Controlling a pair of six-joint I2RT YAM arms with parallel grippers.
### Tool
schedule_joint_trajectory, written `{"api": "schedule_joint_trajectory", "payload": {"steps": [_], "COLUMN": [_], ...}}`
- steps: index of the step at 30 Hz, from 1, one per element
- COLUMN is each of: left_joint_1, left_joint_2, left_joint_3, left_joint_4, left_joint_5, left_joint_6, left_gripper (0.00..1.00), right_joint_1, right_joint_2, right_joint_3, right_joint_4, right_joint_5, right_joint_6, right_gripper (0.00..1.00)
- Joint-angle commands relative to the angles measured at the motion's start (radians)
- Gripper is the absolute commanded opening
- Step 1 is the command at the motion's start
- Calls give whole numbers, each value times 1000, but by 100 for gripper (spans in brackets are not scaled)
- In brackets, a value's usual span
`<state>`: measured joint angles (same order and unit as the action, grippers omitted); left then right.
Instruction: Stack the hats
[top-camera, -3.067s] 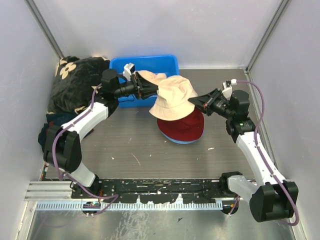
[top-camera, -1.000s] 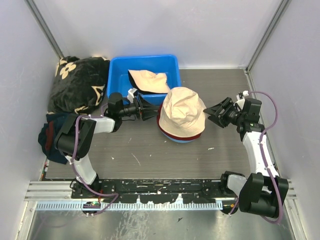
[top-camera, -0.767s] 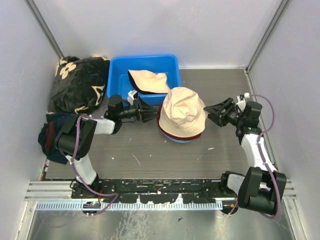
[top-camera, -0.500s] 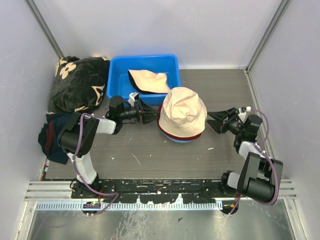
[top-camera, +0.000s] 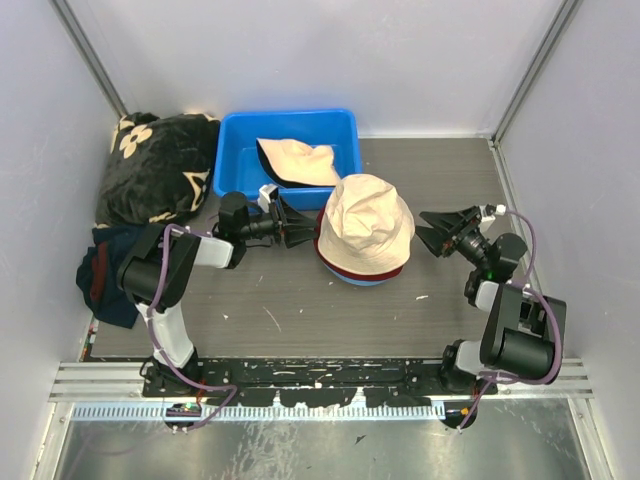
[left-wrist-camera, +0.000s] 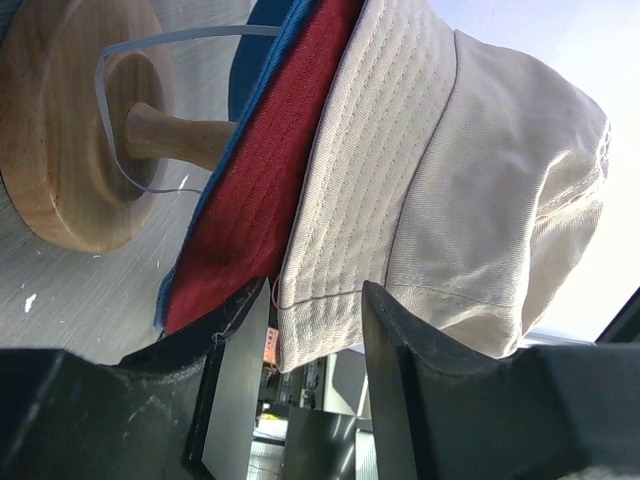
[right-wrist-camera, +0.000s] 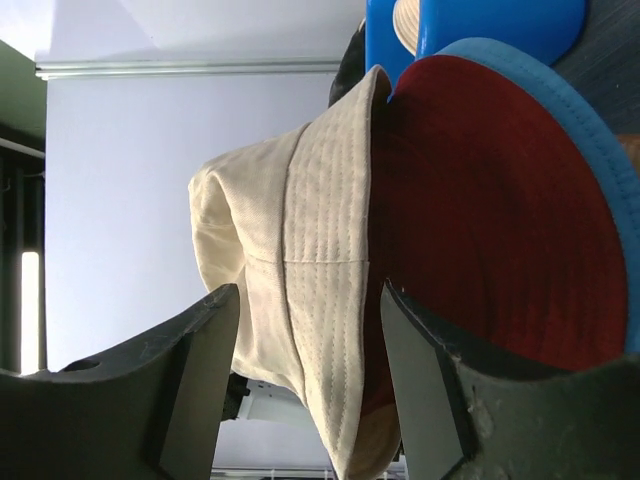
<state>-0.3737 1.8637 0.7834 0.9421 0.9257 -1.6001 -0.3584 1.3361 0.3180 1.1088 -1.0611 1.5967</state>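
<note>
A cream hat (top-camera: 365, 222) tops a stack, with the dark red hat's brim (top-camera: 372, 271) and the light blue hat's brim (top-camera: 358, 283) showing under it. The left wrist view shows the stack on a wooden stand (left-wrist-camera: 70, 140). My left gripper (top-camera: 303, 228) is open at the stack's left edge; the cream brim (left-wrist-camera: 350, 230) lies between its fingers (left-wrist-camera: 400, 360) unpinched. My right gripper (top-camera: 432, 231) is open, a little right of the stack, facing the cream hat (right-wrist-camera: 285, 250) and red hat (right-wrist-camera: 490, 210). A second cream hat (top-camera: 297, 160) lies in the blue bin (top-camera: 238, 135).
A black blanket with cream flowers (top-camera: 150, 165) is heaped at the back left, with a navy cloth with red trim (top-camera: 100, 270) in front of it. Grey walls close both sides and the back. The metal base rail (top-camera: 300, 385) runs along the near edge.
Three seconds ago both grippers held the cream hat up over the stack; it now rests on the stack and both have let go. Lately the right arm folded back nearer; the left moved down.
</note>
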Motion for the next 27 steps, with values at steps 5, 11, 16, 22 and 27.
{"api": "schedule_joint_trajectory", "payload": {"steps": [5,11,16,22,27], "left_joint_1": [-2,-15,-17,-25,-28], "left_joint_2": [28,24,20,15,17], "left_joint_3": [40,38,30,12,-15], "left_joint_4": [13,14,15,34,64], "left_joint_5": [-25,-33,-32,-27,-26], "left_joint_6": [-10,-13,-13,-22,-26], "left_gripper": [49,49,49,49,49], "right_joint_1": [42,95,104,105,104], "right_joint_2": [77,129,129,111,125], "right_joint_3": [74,98,75,41,36], "right_joint_4": [133,225,217,153,154], "right_joint_5": [-10,15,20,25,33], "right_joint_6": [33,93,88,40,33], "right_gripper": [66,63,24,3,2]}}
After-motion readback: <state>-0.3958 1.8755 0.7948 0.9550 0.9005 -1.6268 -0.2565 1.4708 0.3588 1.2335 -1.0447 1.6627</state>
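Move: The cream hat's middle is about 12 cm left of the right hand, level fore and aft and some 3 cm above it, its near brim edge just off the open fingers. The red hat is right under it, 12 cm left, 1 cm back and 1 cm below; the blue tub lies about 29 cm left, 14 cm ahead and 15 cm down. From the left hand the cream hat's middle is some 10 cm right, 1 cm ahead and 4 cm up. The right hand eases about 2.5 cm left and slightly forward onto the cream hat's brim, then shuts, pinching its edge. ##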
